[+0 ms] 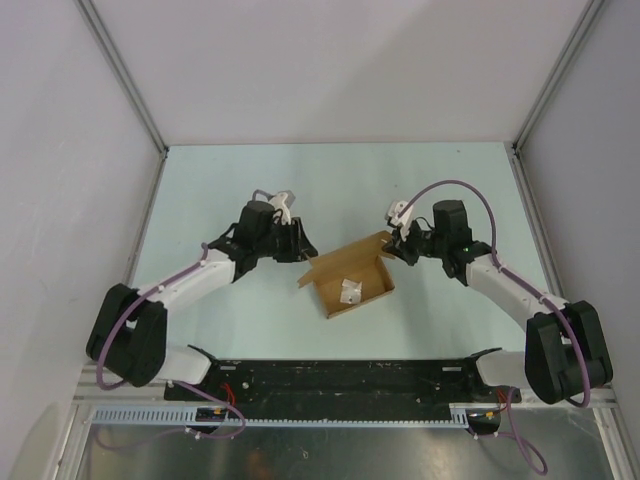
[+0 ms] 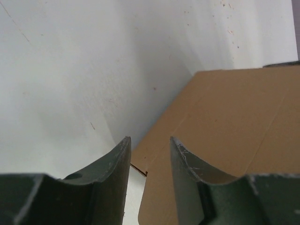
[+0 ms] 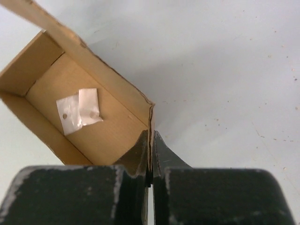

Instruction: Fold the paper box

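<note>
The paper box [image 1: 372, 280] is brown cardboard and stands open-topped in the middle of the table, with a flap sticking out at its left end. My right gripper [image 1: 403, 248] is at its right end. In the right wrist view this gripper [image 3: 151, 133] is shut on the right end of the box's raised lid [image 3: 151, 117]. My left gripper [image 1: 303, 248] hovers at the left flap. In the left wrist view its jaws [image 2: 150, 139] stand apart, and the flap of the paper box [image 2: 234, 122] lies beyond them with a rounded tab showing through the gap, not pinched.
A small white wad of paper [image 3: 78, 110] lies on the box floor. Grey walls with metal frame posts [image 1: 150, 130] close off the pale table [image 1: 330, 180] at the back and sides. The black base rail [image 1: 340, 375] runs along the near edge.
</note>
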Tool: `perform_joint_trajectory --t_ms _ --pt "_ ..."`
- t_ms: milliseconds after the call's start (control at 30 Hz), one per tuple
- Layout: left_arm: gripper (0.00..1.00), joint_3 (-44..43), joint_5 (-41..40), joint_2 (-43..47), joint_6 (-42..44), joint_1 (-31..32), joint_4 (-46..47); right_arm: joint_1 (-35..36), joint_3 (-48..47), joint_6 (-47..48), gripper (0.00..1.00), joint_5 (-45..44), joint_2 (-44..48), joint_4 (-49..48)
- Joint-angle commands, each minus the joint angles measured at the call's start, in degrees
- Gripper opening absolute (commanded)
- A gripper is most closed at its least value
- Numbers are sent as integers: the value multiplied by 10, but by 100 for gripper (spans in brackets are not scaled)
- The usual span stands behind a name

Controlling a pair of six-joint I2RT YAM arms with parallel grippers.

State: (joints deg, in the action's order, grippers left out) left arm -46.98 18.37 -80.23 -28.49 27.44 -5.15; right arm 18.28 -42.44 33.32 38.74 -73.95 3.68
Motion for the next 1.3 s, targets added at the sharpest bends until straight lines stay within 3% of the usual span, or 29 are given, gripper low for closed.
perform_joint_trajectory --t_ms 0,500,1267 --pt "44 18 19 53 -12 23 25 25 -2 -75 0 -40 -6 -81" --pt "43 53 6 100 -52 83 44 74 -5 -207 0 -161 -30 -170" --pt "42 51 -1 59 -95 140 109 184 -69 -331 1 -314 -61 -130"
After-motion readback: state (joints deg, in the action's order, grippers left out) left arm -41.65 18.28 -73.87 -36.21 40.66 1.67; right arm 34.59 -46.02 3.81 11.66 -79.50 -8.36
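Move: The right fingers already pinch the right end of the box's raised lid; the lid's middle is about 8 cm to their left, 3 cm nearer and slightly lower. The open tray's middle lies some 9 cm back and 7 cm left, with the white packet in it roughly 10 cm back, 8 cm left, both about 7 cm down. For the left hand, the lid's left end is about 4 cm back, 1 cm left and 3 cm lower. Keeping its pinch on the lid's right end, the right hand drags that end about 6 cm left, with a little forward early on, turning some 20 degrees clockwise. Meanwhile the half-open left hand sweeps back and right, roughly 9 cm in all and rising slightly, staying close against the lid's outer face as if pushing its left end round. ##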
